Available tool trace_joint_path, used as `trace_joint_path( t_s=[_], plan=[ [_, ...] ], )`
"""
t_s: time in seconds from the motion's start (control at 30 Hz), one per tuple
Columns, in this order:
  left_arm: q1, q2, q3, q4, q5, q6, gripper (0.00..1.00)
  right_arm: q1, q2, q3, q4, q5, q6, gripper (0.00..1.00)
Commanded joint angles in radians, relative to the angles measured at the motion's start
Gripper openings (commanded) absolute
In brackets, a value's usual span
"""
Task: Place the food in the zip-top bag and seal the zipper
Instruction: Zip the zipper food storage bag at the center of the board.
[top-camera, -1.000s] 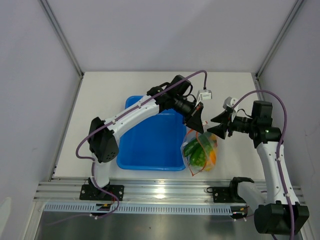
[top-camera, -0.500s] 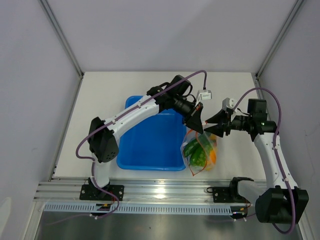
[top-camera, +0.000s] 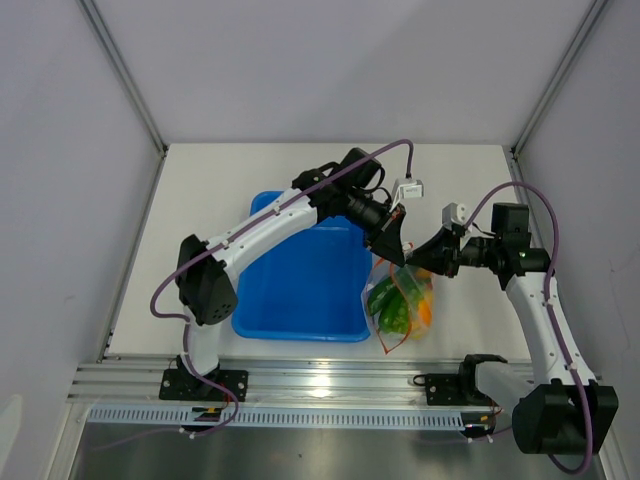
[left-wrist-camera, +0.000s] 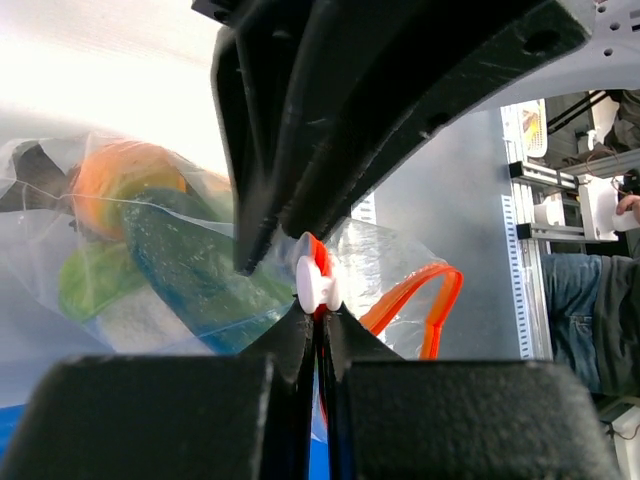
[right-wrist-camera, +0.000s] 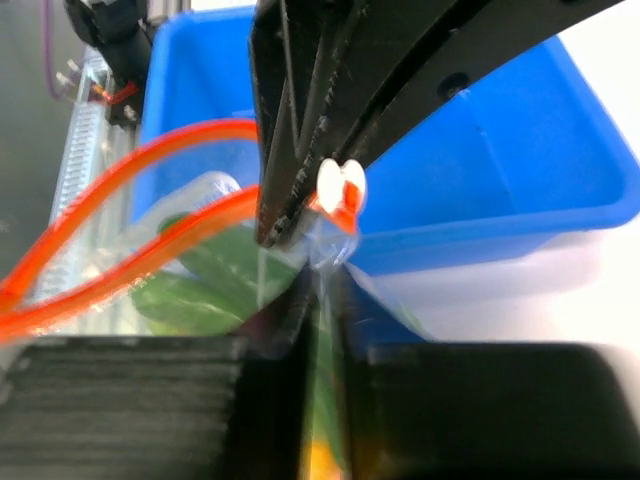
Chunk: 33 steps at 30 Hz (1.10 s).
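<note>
The zip-top bag (top-camera: 398, 318) hangs beside the tray's right edge. The food (top-camera: 392, 300) shows through it as green and orange pieces (left-wrist-camera: 125, 178). My left gripper (top-camera: 392, 250) (left-wrist-camera: 322, 312) is shut on the zipper (left-wrist-camera: 432, 300), just under its white slider (left-wrist-camera: 318, 282). The rest of the orange-red strip bows out in an open loop (right-wrist-camera: 150, 160). My right gripper (top-camera: 418, 258) (right-wrist-camera: 322, 285) faces the left one from the right. Its jaws stand close together, with the bag's clear film pinched between them just below the slider (right-wrist-camera: 340, 185).
The blue tray (top-camera: 300, 290) (right-wrist-camera: 500, 130) lies left of the bag, under the left arm. Both arms meet at the top of the bag. White walls enclose the table, and a metal rail runs along its near edge.
My right gripper has moved left to the bag's mouth and its jaws have narrowed onto the film. The left gripper has kept its hold and place.
</note>
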Motion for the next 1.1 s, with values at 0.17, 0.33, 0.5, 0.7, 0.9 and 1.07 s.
trace_joint_path(
  t_s=[0.17,0.33,0.5,0.7,0.9,1.07],
  plan=[
    [-0.005,-0.017,0.043,0.029,0.022,0.007,0.0,0.037,-0.093,-0.025,0.101,0.028,0.067,0.0],
    [-0.005,-0.042,0.016,0.05,-0.015,-0.016,0.0,0.035,-0.16,-0.051,0.161,0.064,0.178,0.0],
    [-0.005,-0.106,-0.089,0.133,-0.135,-0.082,0.02,0.052,-0.185,-0.048,0.17,0.211,0.31,0.0],
    [-0.005,-0.259,-0.254,0.328,-0.239,-0.151,0.3,0.057,-0.203,-0.025,0.083,0.292,0.375,0.0],
    [-0.005,-0.347,-0.352,0.452,-0.343,-0.191,0.54,0.058,-0.278,-0.062,0.109,0.341,0.451,0.0],
    [-0.018,-0.341,-0.345,0.503,-0.368,-0.255,0.57,0.057,-0.262,-0.035,0.051,0.403,0.515,0.0]
  ],
)
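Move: Between the left hand's pads, roughly 1 cm to its right, sits the white slider of the zipper, still pinched; it lies about 2 cm left of the right hand's partly open fingers, level with them. The food in the bag is nearly straight below the left hand, some 12 cm down. The middle of the blue tray is about 24 cm to that hand's left, 7 cm farther out and 18 cm below. Shutting its fingers fully on the clear film beside the slider, the right hand takes over the bag corner, then keeps its pinch while easing about 2 cm back and to the right and turning some 20 degrees clockwise. Once that grip is made, the left fingers open past half and come free of the slider; after a slight dip the left hand draws away about 5 cm, mostly up, also forward and left, swinging counter-clockwise. ##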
